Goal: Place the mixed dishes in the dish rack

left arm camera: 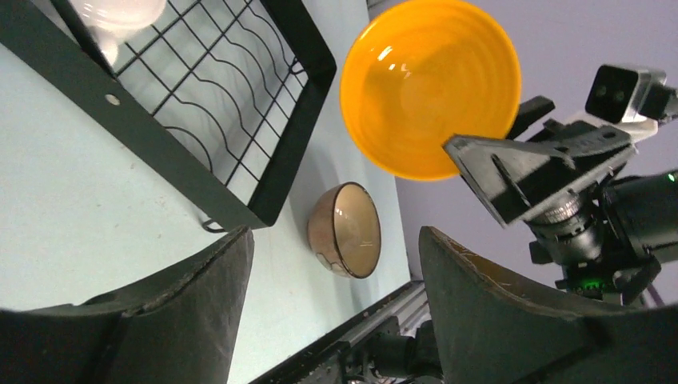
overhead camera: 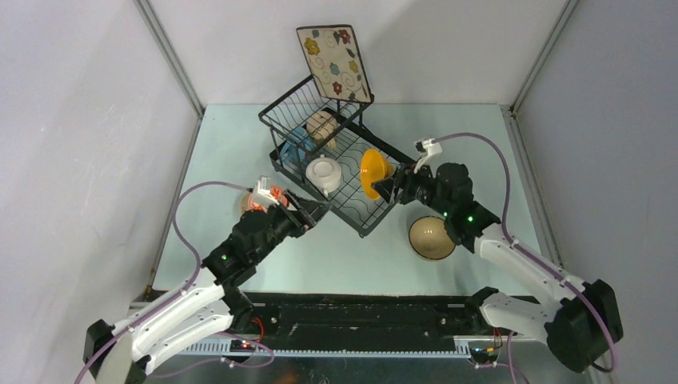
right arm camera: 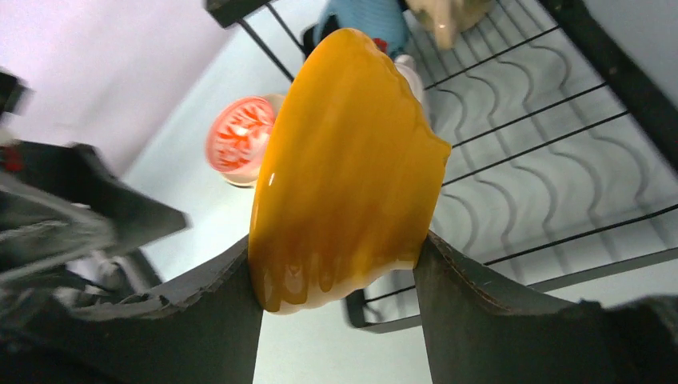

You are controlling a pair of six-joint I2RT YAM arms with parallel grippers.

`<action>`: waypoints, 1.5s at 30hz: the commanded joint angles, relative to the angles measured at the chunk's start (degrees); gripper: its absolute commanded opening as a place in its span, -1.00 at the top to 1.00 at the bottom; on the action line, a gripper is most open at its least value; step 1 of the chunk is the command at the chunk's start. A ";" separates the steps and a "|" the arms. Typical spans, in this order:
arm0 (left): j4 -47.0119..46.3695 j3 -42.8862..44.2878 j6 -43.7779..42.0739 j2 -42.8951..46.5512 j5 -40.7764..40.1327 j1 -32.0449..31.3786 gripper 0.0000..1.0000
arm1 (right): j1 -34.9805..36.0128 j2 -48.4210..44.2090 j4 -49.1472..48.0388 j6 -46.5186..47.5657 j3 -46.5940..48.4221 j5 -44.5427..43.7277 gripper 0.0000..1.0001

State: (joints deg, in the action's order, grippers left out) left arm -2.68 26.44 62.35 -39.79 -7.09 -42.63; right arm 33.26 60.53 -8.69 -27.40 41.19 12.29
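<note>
The black wire dish rack stands mid-table. Under its basket are a blue mug and a beige mug; a square floral plate leans at its back. A white two-handled bowl sits on the slotted tray. My right gripper is shut on the orange-yellow bowl, holding it on edge over the tray's right side. My left gripper is open and empty, just off the rack's near corner. The red-patterned bowl rests behind my left wrist. A tan bowl sits on the table under my right arm.
Grey walls close in the pale table on three sides. The black rail with both arm bases runs along the near edge. Purple cables loop off each wrist.
</note>
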 commanded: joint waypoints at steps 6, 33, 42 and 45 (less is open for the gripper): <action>11.68 3.72 -7.58 6.21 -7.31 0.07 -0.57 | -5.99 14.45 -3.91 26.07 10.59 5.91 1.00; 21.21 3.13 -19.36 13.41 -23.07 0.16 -0.56 | -9.80 51.13 -3.94 62.52 35.83 9.01 1.00; 23.00 4.09 -21.36 12.97 -26.31 0.10 -0.56 | -9.53 58.38 0.84 64.78 44.24 9.68 1.00; 24.08 4.40 -21.63 13.54 -28.18 0.18 -0.56 | -9.49 61.42 6.58 65.45 49.29 9.49 0.91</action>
State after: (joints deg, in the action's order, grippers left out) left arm 20.60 27.88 42.83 -26.63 -31.11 -42.61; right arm 23.49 119.37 -6.02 35.79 83.35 21.34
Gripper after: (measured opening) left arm 0.780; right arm 0.633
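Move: The right hand holds the yellow bowl; its place, the free far end of the rack's lower tray, lies about 26 cm ahead, 3 cm left and 17 cm below. The white cup is 17 cm ahead and 11 cm left of that hand, the beige mug 31 cm ahead, 12 cm left, both some 18 cm lower. From the empty left hand the red bowl is roughly 15 cm ahead, 16 cm left, 16 cm down. The right hand carries the yellow bowl some 23 cm forward, 14 down, towards its place; left swings 11 left. ##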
